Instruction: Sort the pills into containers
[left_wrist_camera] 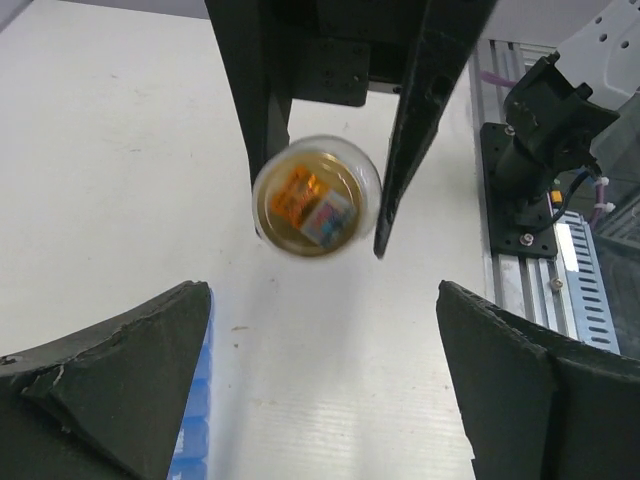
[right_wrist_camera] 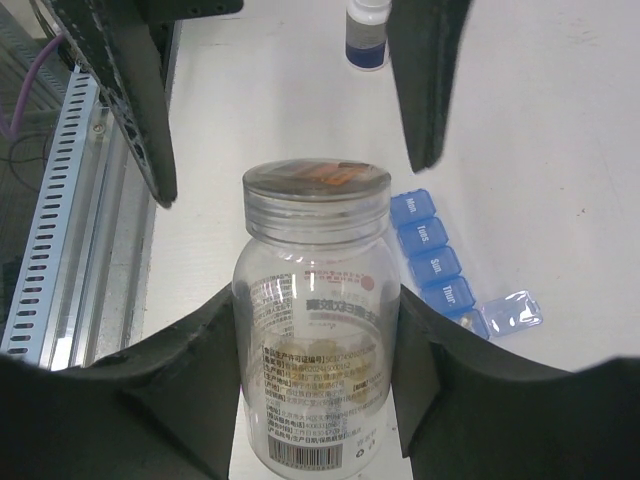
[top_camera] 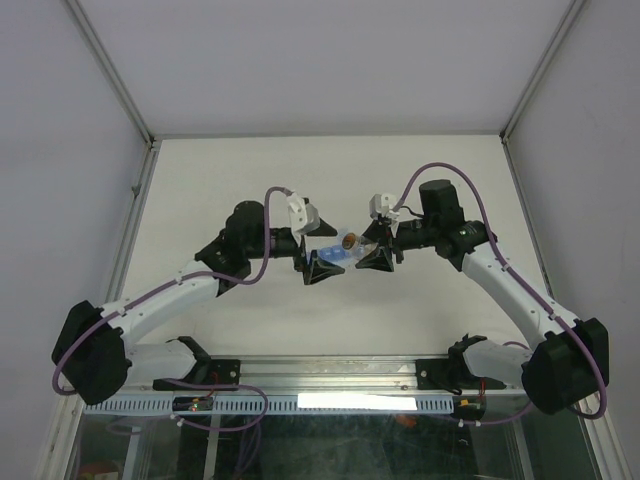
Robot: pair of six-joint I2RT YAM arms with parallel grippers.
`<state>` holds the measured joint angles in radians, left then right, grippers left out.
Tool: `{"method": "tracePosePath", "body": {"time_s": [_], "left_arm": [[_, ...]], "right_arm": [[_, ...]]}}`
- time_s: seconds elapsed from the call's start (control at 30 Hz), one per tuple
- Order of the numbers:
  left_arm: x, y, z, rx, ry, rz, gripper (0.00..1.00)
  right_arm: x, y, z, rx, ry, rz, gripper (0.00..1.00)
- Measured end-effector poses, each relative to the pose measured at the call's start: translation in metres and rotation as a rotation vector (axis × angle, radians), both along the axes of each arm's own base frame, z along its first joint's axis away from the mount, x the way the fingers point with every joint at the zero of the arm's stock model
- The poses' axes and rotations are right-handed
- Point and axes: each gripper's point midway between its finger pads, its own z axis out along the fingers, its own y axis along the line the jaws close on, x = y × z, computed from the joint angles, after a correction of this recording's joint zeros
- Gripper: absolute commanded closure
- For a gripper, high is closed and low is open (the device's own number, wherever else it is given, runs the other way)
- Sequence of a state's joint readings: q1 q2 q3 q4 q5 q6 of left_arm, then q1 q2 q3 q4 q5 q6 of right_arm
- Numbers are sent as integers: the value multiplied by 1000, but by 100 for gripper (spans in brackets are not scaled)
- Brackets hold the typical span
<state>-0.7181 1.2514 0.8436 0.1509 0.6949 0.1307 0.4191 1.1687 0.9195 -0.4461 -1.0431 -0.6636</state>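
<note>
A clear bottle with a printed label is held tilted above the table, and my right gripper is shut on its body. Pale tan pills show dimly through its wall. Its mouth faces my left gripper, which stands wide open a short way in front of it with nothing between its fingers. Below, on the table, lie the containers, a blue strip of day-marked compartments; its near end lid is flipped open. In the top view the bottle hangs between the left gripper and the right gripper, over the containers.
A small white-topped round thing stands on the table beyond the bottle. An aluminium rail with the arm mounts runs along the table's near edge. White walls enclose the table on three sides.
</note>
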Motion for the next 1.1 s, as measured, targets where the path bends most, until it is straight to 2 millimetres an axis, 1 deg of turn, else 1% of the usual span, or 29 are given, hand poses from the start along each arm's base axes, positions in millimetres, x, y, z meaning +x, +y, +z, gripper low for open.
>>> {"method": "tracePosePath", "body": {"time_s": [0.13,0.23,0.27,0.37,0.43,0.5,0.57,0.7,0.83,0.93,1.03,1.1], "left_arm": [[-15,23,-1,-76,-2,72,1],[-29,41,8,-181,38,127,1],[-32,45,13,-220,61,151,3],[-33,53,34,-339,176,218,16],[-27,54,42,-386,268,273,17],[-14,50,45,-385,341,351,17],[-8,40,48,-368,375,419,19],[-12,18,54,-326,405,450,19],[0,10,48,-287,417,509,21],[8,4,39,-249,425,535,26],[14,-3,30,-206,432,546,35],[16,-6,26,-185,433,548,39]], "right_arm": [[0,0,-1,-1,2,1,100],[1,0,-2,-3,5,1,100],[1,0,-2,-3,6,1,100],[1,1,-4,-6,12,1,100],[2,1,-5,-8,18,1,100],[2,1,-7,-11,21,0,100],[2,1,-7,-12,21,-2,100],[3,1,-7,-13,21,-3,100],[3,1,-8,-15,21,-5,100],[3,1,-8,-15,21,-5,100],[3,1,-8,-15,21,-5,100],[3,1,-8,-15,20,-4,100]]}}
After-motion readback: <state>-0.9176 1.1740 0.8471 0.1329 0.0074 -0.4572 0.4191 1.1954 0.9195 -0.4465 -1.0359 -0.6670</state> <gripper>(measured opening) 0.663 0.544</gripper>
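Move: Just off the left hand's open fingertips, the cap of the pill bottle lies about 2 cm to the right and 1 cm higher, level with it fore and aft. The bottle's body is some 7 cm to the right of the hand point at about the same height, gripped by the right hand. The blue pill box lies on the table roughly 8 cm farther out, 1 cm to the left and 18 cm below. From the right hand the cap is about 5 cm left, 1 cm forward and 2 cm up. Drawing off the cap, the left hand swings some 5 cm left and a little back, then rises and comes forward and right to the cap again, sinking at the end. The wrist turns about 30 degrees counter-clockwise and tips down, while the wide-open fingers narrow to about two thirds around the cap without yet gripping. The right hand keeps hold of the bottle. ##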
